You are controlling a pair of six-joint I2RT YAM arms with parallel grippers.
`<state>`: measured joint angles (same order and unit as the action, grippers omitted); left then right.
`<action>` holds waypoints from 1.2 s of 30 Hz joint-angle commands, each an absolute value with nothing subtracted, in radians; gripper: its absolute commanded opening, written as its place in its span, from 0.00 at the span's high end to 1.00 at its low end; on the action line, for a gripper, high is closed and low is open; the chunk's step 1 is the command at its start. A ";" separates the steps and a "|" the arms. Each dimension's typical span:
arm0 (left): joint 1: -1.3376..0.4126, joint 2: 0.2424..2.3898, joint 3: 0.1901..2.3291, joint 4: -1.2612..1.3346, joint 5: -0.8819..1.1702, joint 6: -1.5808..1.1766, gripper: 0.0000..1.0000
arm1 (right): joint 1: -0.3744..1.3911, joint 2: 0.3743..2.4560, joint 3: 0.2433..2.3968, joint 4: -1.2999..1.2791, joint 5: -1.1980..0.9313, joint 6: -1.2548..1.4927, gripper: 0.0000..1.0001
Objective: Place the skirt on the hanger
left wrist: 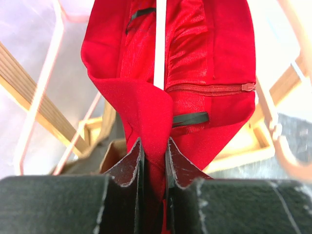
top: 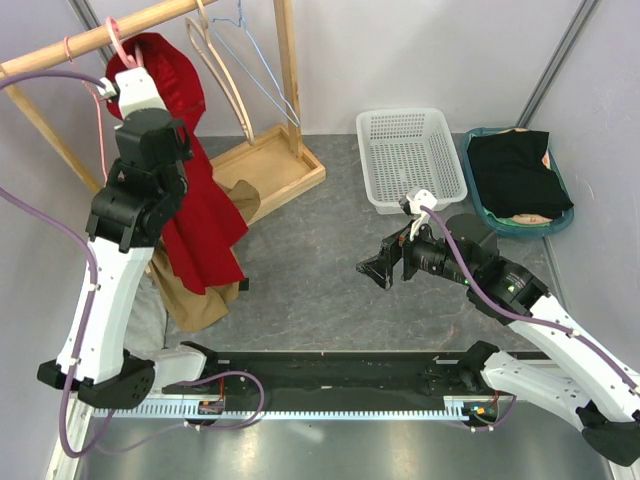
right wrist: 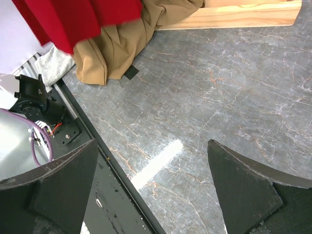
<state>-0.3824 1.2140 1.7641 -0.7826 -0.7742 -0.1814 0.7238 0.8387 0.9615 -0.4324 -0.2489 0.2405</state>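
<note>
The red skirt point(top: 205, 215) hangs down from the top of the wooden rail point(top: 90, 42), next to a pink hanger point(top: 116, 38) hooked over the rail. My left gripper point(top: 113, 88) is raised to the rail. In the left wrist view it point(left wrist: 154, 141) is shut on a fold of the skirt point(left wrist: 146, 107); the red lining, a zip and a white bar point(left wrist: 159, 44) show behind. A pink hanger arm point(left wrist: 41, 92) runs down the left. My right gripper point(top: 385, 268) hovers well above the table, open and holding nothing point(right wrist: 151, 146).
Wooden hangers point(top: 225, 75) and a blue wire hanger point(top: 255, 50) hang on the rack, whose base point(top: 265, 165) stands on the table. A tan garment point(top: 200, 300) lies under the skirt. A white basket point(top: 410, 155) and a teal bin of black clothes point(top: 520, 175) sit at the back right.
</note>
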 commanded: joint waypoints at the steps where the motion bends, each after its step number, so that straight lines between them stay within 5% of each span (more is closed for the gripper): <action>1: -0.336 1.264 1.902 -0.618 -0.767 -0.123 0.98 | 0.727 0.831 0.957 -0.397 -0.242 0.256 0.02; 25: -0.235 1.459 1.947 -0.630 -0.710 -0.282 0.98 | 0.726 0.914 0.976 -0.393 -0.258 0.267 0.02; 30: -0.233 1.459 2.039 -0.758 -0.566 -0.292 0.23 | 0.726 0.907 0.973 -0.397 -0.230 0.275 0.02; 31: -0.233 1.444 2.039 -0.764 -0.531 -0.284 0.01 | 0.726 0.905 0.973 -0.400 -0.218 0.278 0.02; 36: -0.233 1.272 1.947 -0.845 -0.290 -0.287 0.00 | 0.726 0.887 0.963 -0.431 -0.095 0.288 0.02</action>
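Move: The left hand holds the red skirt on its pink hanger; the rail spot for the hook is some 15 cm ahead, 3 cm left and 8 cm above. Of that spot, the other pink hanger hooks on about 8 cm left and 3 cm nearer, and the beige hanger's hook about 10 cm right and 3 cm farther out. From the right hand the spot lies roughly 28 cm ahead, 40 left and 25 higher. Left hand carries the hanger forward about 9 cm, dips its hook onto the rail, opens and backs off. ##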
